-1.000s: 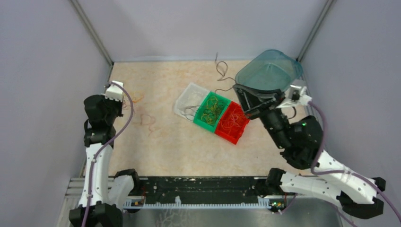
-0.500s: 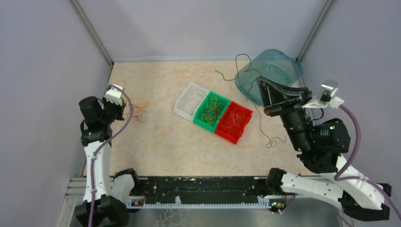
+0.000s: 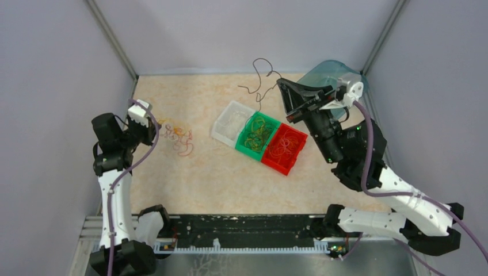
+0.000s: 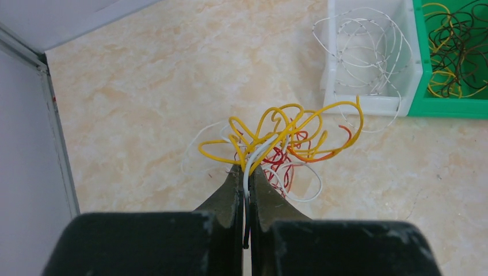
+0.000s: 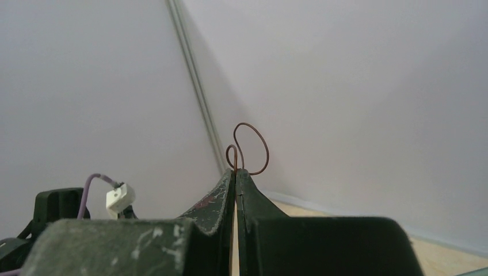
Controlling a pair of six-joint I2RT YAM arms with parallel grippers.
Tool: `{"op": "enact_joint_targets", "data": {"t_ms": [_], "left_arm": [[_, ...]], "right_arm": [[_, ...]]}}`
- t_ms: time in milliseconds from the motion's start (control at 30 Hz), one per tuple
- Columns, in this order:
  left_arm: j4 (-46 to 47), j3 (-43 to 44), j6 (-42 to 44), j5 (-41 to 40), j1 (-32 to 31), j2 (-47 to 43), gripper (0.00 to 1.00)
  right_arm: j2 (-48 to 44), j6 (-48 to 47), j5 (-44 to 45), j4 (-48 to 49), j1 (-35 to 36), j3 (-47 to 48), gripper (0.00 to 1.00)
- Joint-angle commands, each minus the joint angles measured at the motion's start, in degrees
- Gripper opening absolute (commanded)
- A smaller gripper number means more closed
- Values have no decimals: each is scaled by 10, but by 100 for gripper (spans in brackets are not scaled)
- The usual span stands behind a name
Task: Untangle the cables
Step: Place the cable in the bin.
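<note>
The cables [image 4: 288, 141] are a small tangle of yellow, red, orange and white loops hanging from my left gripper above the beige table at the left [image 3: 178, 138]. My left gripper [image 4: 246, 169] is shut on a white and a yellow strand at the near edge of that tangle, and it shows at the table's left side [image 3: 154, 130]. My right gripper [image 5: 236, 171] is raised in the air at the back right [image 3: 282, 86], shut on a single thin brown cable [image 5: 266, 144]. That brown cable [image 3: 263, 80] curls up and left from the tips, apart from the tangle.
A row of three bins sits mid-table: white [image 3: 232, 122] with white wires, green [image 3: 257, 133] with dark and yellow loops, red [image 3: 283, 148] with red loops. A teal bowl [image 3: 339, 72] stands at the back right, partly behind the right arm. Walls close the left, back and right.
My right gripper swung out to the right, then up and back left, carrying the brown cable into the air. The tangle by my left gripper has spread slightly rightward.
</note>
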Motion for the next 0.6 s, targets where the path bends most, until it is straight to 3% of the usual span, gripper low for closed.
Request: {"op": "enact_joint_targets", "data": {"t_ms": [0,300,567], "left_arm": [[-18,7,-1,32,0,-7,0],[-38,-4,17,90,0,-14,0],[-49,15,18,83,0,8,0]], "right_arm": [[44,-39,-29,48,-15,51,0],[148,-29,-71,97,-91,72,0],[186,31,-116,106,-153,116,0]]}}
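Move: The green bin, where the dark cable held in the right hand is being taken, lies about 20 cm ahead of that hand, some 4 cm to its left and 50 cm below. The white bin adjoins it, 24 cm ahead and 13 cm left of the hand; the red bin is 14 cm ahead and 6 cm right, both equally low. From the left hand the green bin is about 11 cm ahead, 31 cm right and 22 cm below. The dark cable, still pinched high in the shut right fingers, is carried forward some 10 cm and about 5 cm left, rising slightly before dipping some 3 cm net, towards the green bin. The right wrist rolls its left side down by roughly 10 degrees. The left hand keeps its grip on the remaining tangle and eases right and back by 2 to 3 cm. ##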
